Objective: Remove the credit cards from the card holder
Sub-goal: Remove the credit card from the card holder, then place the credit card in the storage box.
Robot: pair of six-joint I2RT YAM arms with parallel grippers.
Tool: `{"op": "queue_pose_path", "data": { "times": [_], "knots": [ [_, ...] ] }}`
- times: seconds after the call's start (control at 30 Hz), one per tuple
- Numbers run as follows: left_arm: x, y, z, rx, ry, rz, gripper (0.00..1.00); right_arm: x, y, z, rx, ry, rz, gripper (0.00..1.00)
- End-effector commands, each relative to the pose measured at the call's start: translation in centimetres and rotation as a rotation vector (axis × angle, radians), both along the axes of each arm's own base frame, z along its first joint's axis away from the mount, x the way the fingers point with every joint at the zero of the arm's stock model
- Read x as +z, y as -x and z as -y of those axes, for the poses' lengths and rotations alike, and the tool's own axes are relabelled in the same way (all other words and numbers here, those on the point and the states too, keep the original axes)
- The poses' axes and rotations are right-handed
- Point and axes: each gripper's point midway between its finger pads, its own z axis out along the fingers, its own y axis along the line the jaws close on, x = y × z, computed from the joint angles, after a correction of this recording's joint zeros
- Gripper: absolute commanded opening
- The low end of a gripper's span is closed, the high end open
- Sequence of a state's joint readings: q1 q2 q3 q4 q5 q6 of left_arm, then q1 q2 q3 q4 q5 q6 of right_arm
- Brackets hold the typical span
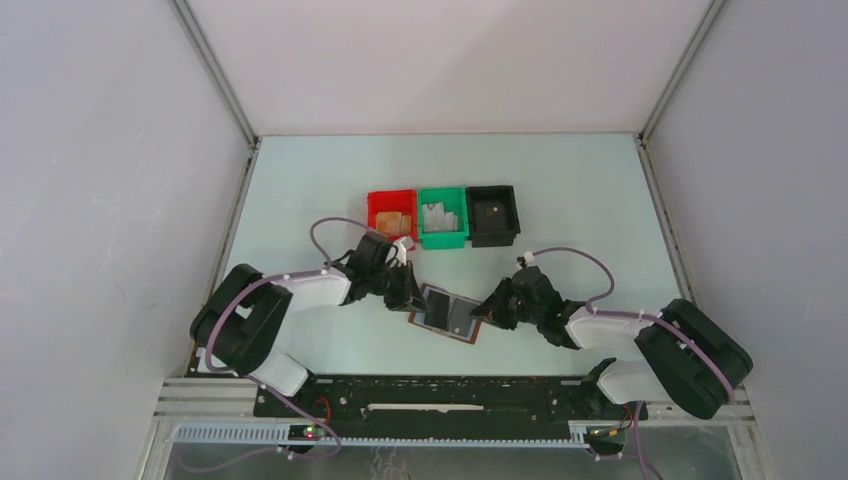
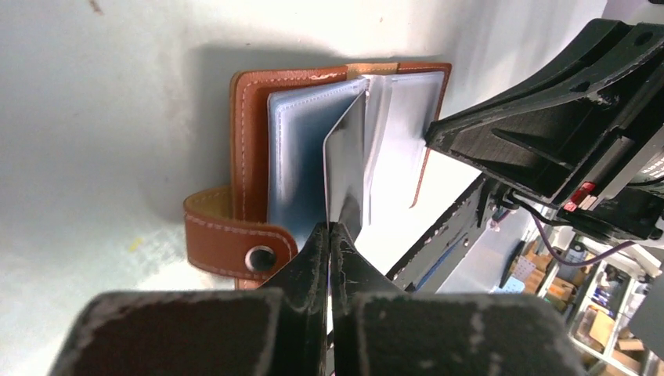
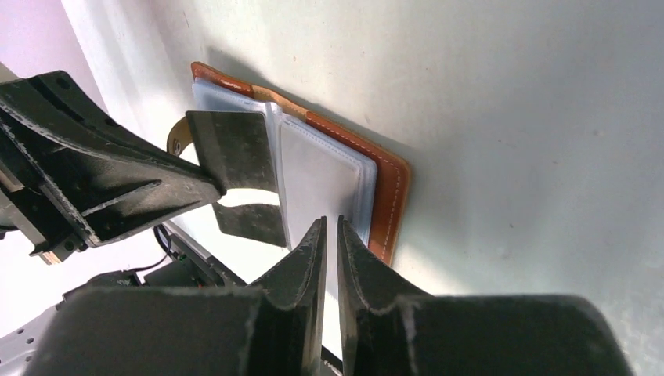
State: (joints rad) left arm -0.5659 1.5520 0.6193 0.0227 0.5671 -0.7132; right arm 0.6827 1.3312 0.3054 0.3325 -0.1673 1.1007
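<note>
The brown leather card holder (image 1: 458,322) lies open on the table between the arms, its blue-grey sleeves (image 2: 294,149) facing up. My left gripper (image 2: 330,229) is shut on a thin dark grey credit card (image 2: 348,157), which stands on edge, partly out of the middle sleeves. The right wrist view shows that card (image 3: 231,149) raised above the left panel. My right gripper (image 3: 330,222) has its jaws nearly together on the near edge of the holder's right panel (image 3: 321,172). Seen from above, my left gripper (image 1: 412,297) and right gripper (image 1: 482,312) flank the holder.
A red bin (image 1: 391,213), a green bin (image 1: 442,215) and a black bin (image 1: 493,214) stand in a row just behind the holder. The holder's snap tab (image 2: 235,243) sticks out on the left. White walls enclose the table.
</note>
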Motion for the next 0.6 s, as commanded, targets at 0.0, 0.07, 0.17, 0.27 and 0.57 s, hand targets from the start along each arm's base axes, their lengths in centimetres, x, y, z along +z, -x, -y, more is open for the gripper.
{"op": "queue_pose_path", "data": {
  "times": [0.0, 0.07, 0.17, 0.27, 0.57],
  "knots": [
    [1.0, -0.6, -1.5, 0.005, -0.066, 0.058, 0.0, 0.2, 0.4, 1.0, 0.013, 0.041, 0.012, 0.18],
    [1.9, -0.6, -1.6, 0.001, -0.071, 0.07, 0.0, 1.4, 0.3, 0.7, 0.026, 0.021, 0.03, 0.18],
    [3.9, -0.7, -1.8, -0.003, -0.066, 0.111, 0.0, 3.6, 0.0, 0.5, 0.051, -0.036, 0.055, 0.19],
    [6.6, -0.9, -1.5, -0.012, -0.03, 0.158, 0.0, 6.3, -0.5, 0.6, 0.064, -0.075, 0.11, 0.26],
    [14.6, -1.5, -0.3, -0.043, 0.106, 0.286, 0.0, 14.5, -0.8, -0.4, 0.152, -0.266, 0.28, 0.61]
  ]
}}
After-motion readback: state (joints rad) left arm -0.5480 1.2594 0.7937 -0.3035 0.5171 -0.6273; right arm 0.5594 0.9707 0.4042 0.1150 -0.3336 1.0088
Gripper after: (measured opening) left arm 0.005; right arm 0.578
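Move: The card is already pinched by its left edge in the left fingers, its middle some 2 cm to their right. The open card holder lies under it, its middle about 5 cm right, 2 cm back and 2 cm below; the green box stands about 20 cm ahead and 4 cm right, the red one 20 cm ahead and 7 cm left. From the right hand the holder's middle is about 5 cm left, 1 cm ahead, 1 cm below. Keeping its pinch on the card's left edge, the left hand first draws it nearly 2 cm left, away from the spine, then lifts quickly about 10 cm straight up off the holder, fingertips swinging slightly forward. The right fingers come free of the holder's right-hand page and rise about 11 cm, tilting some 15 degrees and opening to over half. ##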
